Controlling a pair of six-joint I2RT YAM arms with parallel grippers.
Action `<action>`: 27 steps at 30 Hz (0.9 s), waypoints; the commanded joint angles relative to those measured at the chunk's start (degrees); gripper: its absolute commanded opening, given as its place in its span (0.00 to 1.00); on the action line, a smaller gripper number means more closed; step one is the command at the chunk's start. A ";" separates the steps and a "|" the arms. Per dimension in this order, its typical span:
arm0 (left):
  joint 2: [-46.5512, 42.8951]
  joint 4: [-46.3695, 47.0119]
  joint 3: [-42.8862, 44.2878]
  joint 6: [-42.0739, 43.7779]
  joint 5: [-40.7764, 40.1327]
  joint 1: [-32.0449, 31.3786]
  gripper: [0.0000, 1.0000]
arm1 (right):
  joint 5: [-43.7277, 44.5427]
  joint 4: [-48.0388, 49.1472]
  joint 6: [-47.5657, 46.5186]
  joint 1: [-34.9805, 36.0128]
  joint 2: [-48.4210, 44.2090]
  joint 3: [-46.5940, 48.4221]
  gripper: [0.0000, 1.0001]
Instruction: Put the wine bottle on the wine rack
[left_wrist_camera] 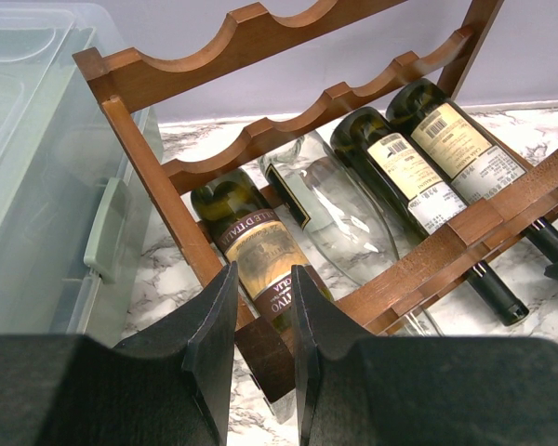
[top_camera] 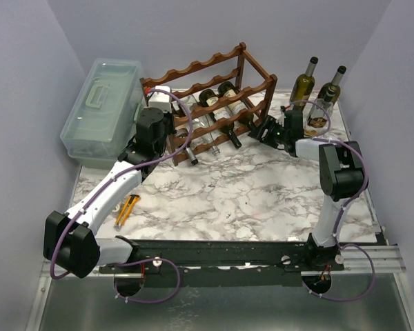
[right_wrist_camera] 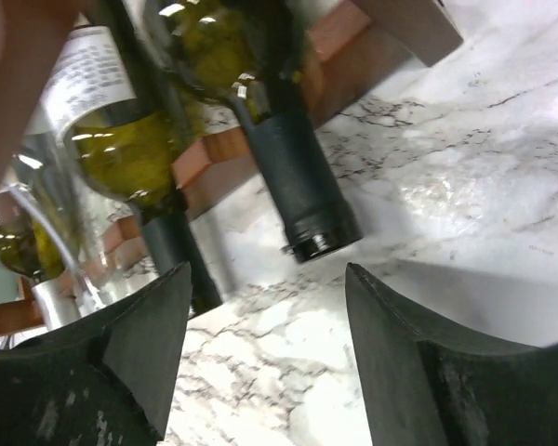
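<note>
The dark brown wine rack stands at the back of the marble table with several bottles lying on its wavy rails. The wine bottle rests on a rail, its black-capped neck pointing out at my right gripper. That gripper is open just short of the cap, with nothing between its fingers; from above it sits by the rack's right end. My left gripper is shut on the rack's front left wooden post, near its top.
A pale green plastic box lies against the rack's left side. Two upright wine bottles and a clear one stand at the back right, just behind my right arm. A yellow tool lies near the left arm.
</note>
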 commanded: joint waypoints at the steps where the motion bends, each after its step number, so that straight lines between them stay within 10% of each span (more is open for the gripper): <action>1: 2.20 -4.05 -0.22 -0.41 2.21 -0.57 0.21 | 1.94 -5.85 -4.76 0.78 -9.19 -1.77 0.72; 14: 0.87 -4.01 -0.20 -0.85 2.36 -1.41 0.39 | 18.15 -30.56 -16.87 1.50 -34.74 7.15 0.91; 21: 0.38 -4.01 -0.13 0.05 1.59 -2.45 0.47 | 43.05 -43.32 -16.49 -1.11 -30.07 24.62 1.00; 27: -0.92 -4.05 -0.14 0.72 1.09 -2.98 0.70 | 42.24 -49.56 -13.91 -9.75 -22.41 35.31 1.00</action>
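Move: The clear bottle standing nearest is about 18 cm to the right hand's right, 2 cm farther out and 10 cm up. Behind it two green bottles stand at about that height, one 8 cm ahead and 21 right, one 11 ahead and 13 right. The just-racked bottle's middle lies 12 cm ahead, 9 left, 2 up. The left hand holds the rack corner between its pads; the clear bottle is about 48 cm right, 10 ahead, 13 below. The left fingers let go of the rack's near-left corner, opening to just over half while that hand drifts barely 1 cm right. The right hand, already clear of the racked bottle's neck, draws back 5 cm while climbing fast, some 32 cm in all, then swings about 17 cm right, high over the standing bottles' side; its fingers spread fully, tilt up and turn some 30 degrees clockwise. ##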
